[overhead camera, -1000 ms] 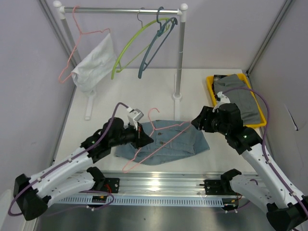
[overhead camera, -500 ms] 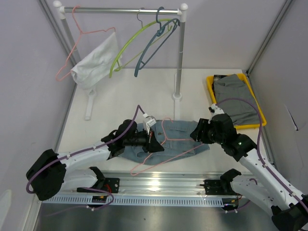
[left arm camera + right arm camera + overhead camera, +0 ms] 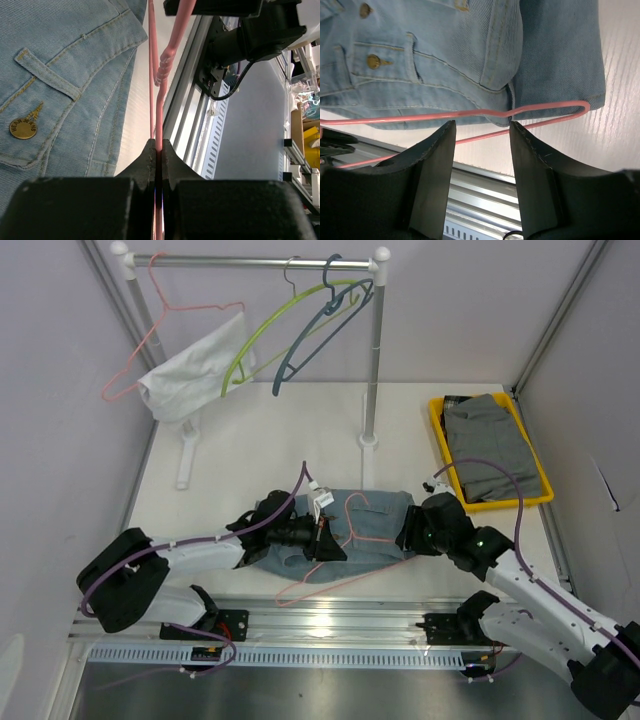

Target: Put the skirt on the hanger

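Note:
The light blue denim skirt (image 3: 375, 525) lies flat near the table's front edge. A thin pink hanger (image 3: 335, 585) lies over and in front of it, hook toward the skirt's waist. My left gripper (image 3: 325, 540) is shut on the hanger's wire. In the left wrist view the pink hanger (image 3: 160, 90) runs out from the left gripper (image 3: 156, 145), with the skirt (image 3: 65, 60) and its brass button to the left. My right gripper (image 3: 408, 530) stands open at the skirt's right end. In the right wrist view the right gripper (image 3: 481, 125) holds nothing; the hanger (image 3: 445, 116) and the skirt (image 3: 470, 45) lie just beyond its tips.
A clothes rack (image 3: 373, 360) at the back carries a pink hanger with a white garment (image 3: 190, 375), a green hanger (image 3: 270, 335) and a blue hanger (image 3: 310, 335). A yellow tray (image 3: 505, 502) with a grey garment (image 3: 490, 445) sits at the right. A metal rail (image 3: 330, 625) runs along the near edge.
My left gripper has carried the pink hanger to the right, over the skirt. My right gripper has come down and toward the near edge, over the skirt's right end. The hangers on the rack swing left.

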`<state>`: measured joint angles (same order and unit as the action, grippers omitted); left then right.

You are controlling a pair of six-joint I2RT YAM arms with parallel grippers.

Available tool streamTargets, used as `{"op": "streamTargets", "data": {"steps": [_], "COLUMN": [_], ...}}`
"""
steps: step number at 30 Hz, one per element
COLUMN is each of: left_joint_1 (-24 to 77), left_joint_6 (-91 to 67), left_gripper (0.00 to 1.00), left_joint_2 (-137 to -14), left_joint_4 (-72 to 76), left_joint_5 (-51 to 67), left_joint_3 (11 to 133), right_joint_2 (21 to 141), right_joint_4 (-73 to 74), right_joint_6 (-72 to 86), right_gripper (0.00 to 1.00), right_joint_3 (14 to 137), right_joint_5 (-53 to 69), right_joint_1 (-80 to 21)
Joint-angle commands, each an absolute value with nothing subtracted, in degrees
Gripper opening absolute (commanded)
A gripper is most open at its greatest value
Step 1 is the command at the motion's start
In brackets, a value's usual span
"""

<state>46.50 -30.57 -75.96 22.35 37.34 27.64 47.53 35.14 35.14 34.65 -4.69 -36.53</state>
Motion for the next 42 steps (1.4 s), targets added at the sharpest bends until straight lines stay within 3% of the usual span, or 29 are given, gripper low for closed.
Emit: {"op": "streamTargets", "data": {"steps": [1, 20, 28, 33, 42], "left_joint_1": [46.8, 46.6, 45.0, 42.7, 38.8], "left_joint_6": [-30.2, -28.6, -28.0, -27.8, -28.0], "left_gripper": [0.00, 0.00, 0.00, 0.00, 0.00], "left_joint_2": [-76.5, -78.1, -77.6, -77.4, -78.6], "left_joint_4": [27.7, 26.2, 26.3, 27.2, 30.5], "left_joint_5": [38.7, 37.4, 38.3, 39.4, 41.4], "left_joint_3": [27.7, 28.9, 29.4, 29.7, 30.5], "right_joint_2": [48.6, 59.3, 59.0, 59.9, 59.1], "right_joint_4": [32.1, 22.7, 27.9, 33.0, 32.5], "right_joint_6": [36.6, 38.7, 37.4, 36.2, 37.5], "right_gripper": [0.52, 0.52, 0.14, 0.06, 0.01], "right_joint_3": [33.4, 29.4, 38.5, 47.7, 49.0], "right_joint_5": [-6.7, -7.4, -9.5, -9.4, -2.0], "right_joint_1": [-37.8, -41.4, -41.4, -40.8, -35.2]}}
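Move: Just under the right hand lies the edge of the skirt's waistband, some 6 cm down, 1 cm back and 2 cm left. The pink hanger's right end is about 6 cm to the right of that hand, level fore and aft and 4 cm lower; the skirt's middle lies about 14 cm left, 1 cm ahead and 8 cm down. The left hand, already gripping the hanger, has that waistband edge about 12 cm to its right, level fore and aft, and 6 cm below. Sinking about 6 cm and easing slightly left, the right hand brings its open fingers down to the waistband edge beside the hanger's bar, shuts them on a fold of denim, then lifts roughly 10 cm while travelling 4 to 5 cm forward and a little left. Still pinching the hanger, the left hand stays low, then shifts it about 4 cm forward as the cloth is raised. ##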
